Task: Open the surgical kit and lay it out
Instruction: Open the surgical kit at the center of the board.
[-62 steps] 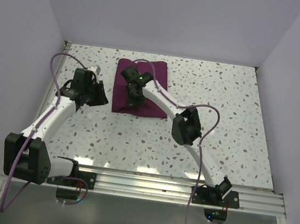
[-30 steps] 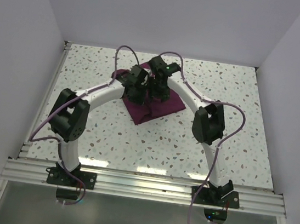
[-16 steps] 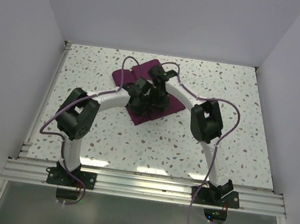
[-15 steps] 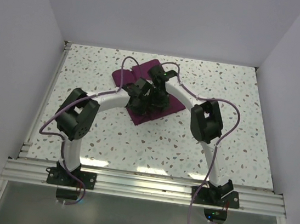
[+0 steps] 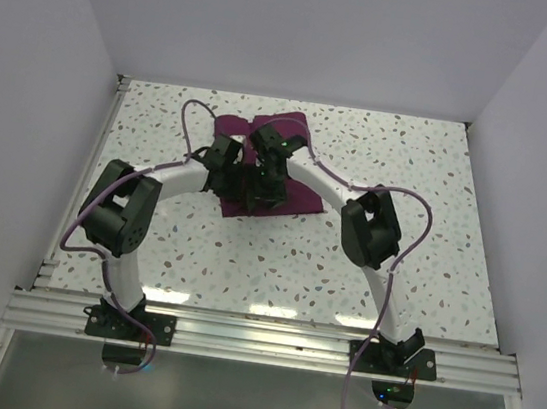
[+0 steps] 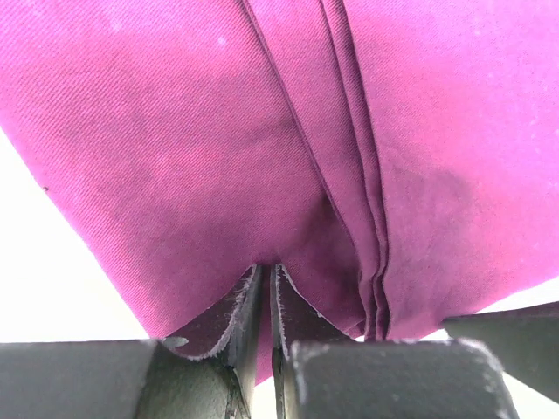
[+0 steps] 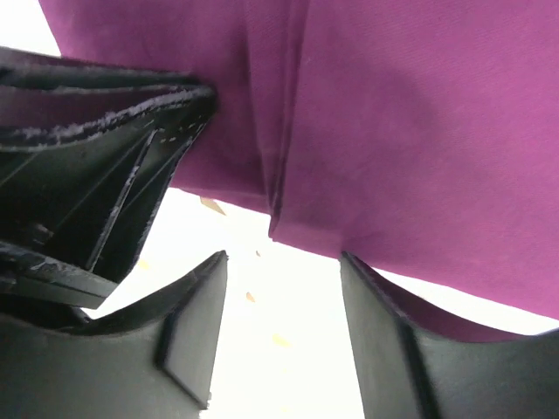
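Note:
The dark purple cloth wrap (image 5: 294, 199) of the surgical kit lies folded on the speckled table, towards the back middle. The steel tray and instruments are hidden. My left gripper (image 5: 243, 188) is down at the wrap's near-left edge. In the left wrist view its fingertips (image 6: 266, 272) are pressed together on a fold of the purple cloth (image 6: 175, 131). My right gripper (image 5: 268, 184) is right beside it, open and empty. In the right wrist view (image 7: 284, 262) its jaws stand at the cloth's edge (image 7: 419, 131), with the left gripper (image 7: 96, 166) close on its left.
The speckled table (image 5: 416, 193) is walled at the back and on both sides. Both arms arch over its middle and meet at the wrap. A metal rail (image 5: 266, 340) runs along the near edge.
The left arm came in from the left and took hold of the wrap. Over the last second both grippers and the wrap shifted left and back, and the cloth turned.

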Tool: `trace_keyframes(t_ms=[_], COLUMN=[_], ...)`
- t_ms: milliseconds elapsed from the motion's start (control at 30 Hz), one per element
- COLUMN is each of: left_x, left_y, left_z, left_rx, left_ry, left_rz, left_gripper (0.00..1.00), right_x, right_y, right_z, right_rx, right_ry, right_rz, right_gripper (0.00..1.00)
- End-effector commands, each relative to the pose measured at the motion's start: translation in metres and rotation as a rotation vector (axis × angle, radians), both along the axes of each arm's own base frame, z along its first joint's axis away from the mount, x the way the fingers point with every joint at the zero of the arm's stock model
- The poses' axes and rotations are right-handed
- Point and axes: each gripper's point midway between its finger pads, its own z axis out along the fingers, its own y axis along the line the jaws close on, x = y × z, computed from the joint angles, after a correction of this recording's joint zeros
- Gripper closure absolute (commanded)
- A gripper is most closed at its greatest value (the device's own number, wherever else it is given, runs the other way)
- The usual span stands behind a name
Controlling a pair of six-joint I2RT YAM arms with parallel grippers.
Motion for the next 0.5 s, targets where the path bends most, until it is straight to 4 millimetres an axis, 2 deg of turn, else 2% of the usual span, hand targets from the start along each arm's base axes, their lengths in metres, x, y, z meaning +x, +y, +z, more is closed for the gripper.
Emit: trace_keyframes(t_ms=[0, 67, 100, 200, 233, 467], left_x=[-0.04, -0.037, -0.035, -0.037, -0.036, -0.037], left_y=[0.024, 0.023, 0.022, 0.017, 0.016, 0.014], left_z=[-0.046, -0.043, -0.042, -0.04, -0.038, -0.028], left_rx=[0.108, 0.107, 0.106, 0.081, 0.076, 0.055], left_ry=[0.167, 0.162, 0.157, 0.161, 0.158, 0.143], left_rz=[-0.003, -0.013, -0.014, -0.029, -0.03, -0.045], left_gripper=[0.87, 0.87, 0.87, 0.88, 0.88, 0.89], right_x=[-0.002, -0.002, -0.002, 0.0, -0.001, 0.012], right_y=[0.01, 0.012, 0.013, 0.024, 0.025, 0.012], right_z=[0.015, 0.008, -0.001, -0.004, -0.011, -0.029], right_rx=[0.046, 0.027, 0.013, 0.004, -0.015, -0.139], right_ry=[-0.017, -0.018, -0.008, -0.03, -0.025, -0.085], right_rz=[0.02, 0.019, 0.019, 0.031, 0.036, -0.016], right_gripper=[0.44, 0.48, 0.49, 0.52, 0.55, 0.75])
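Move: The near end of the surgical kit's fold lies about 3 cm below the right hand, roughly 1 cm ahead and 1 cm left. From that hand, the kit's near left corner is some 8 cm left and 1 cm back, the kit's middle about 13 cm ahead and 4 cm right. From the left hand, planted on the left flap, the fold end lies some 3 cm back, 3 cm right and barely below. Right hand sinks about 2.5 cm onto the fold's near end, closing its fingers, while the left stays put. ##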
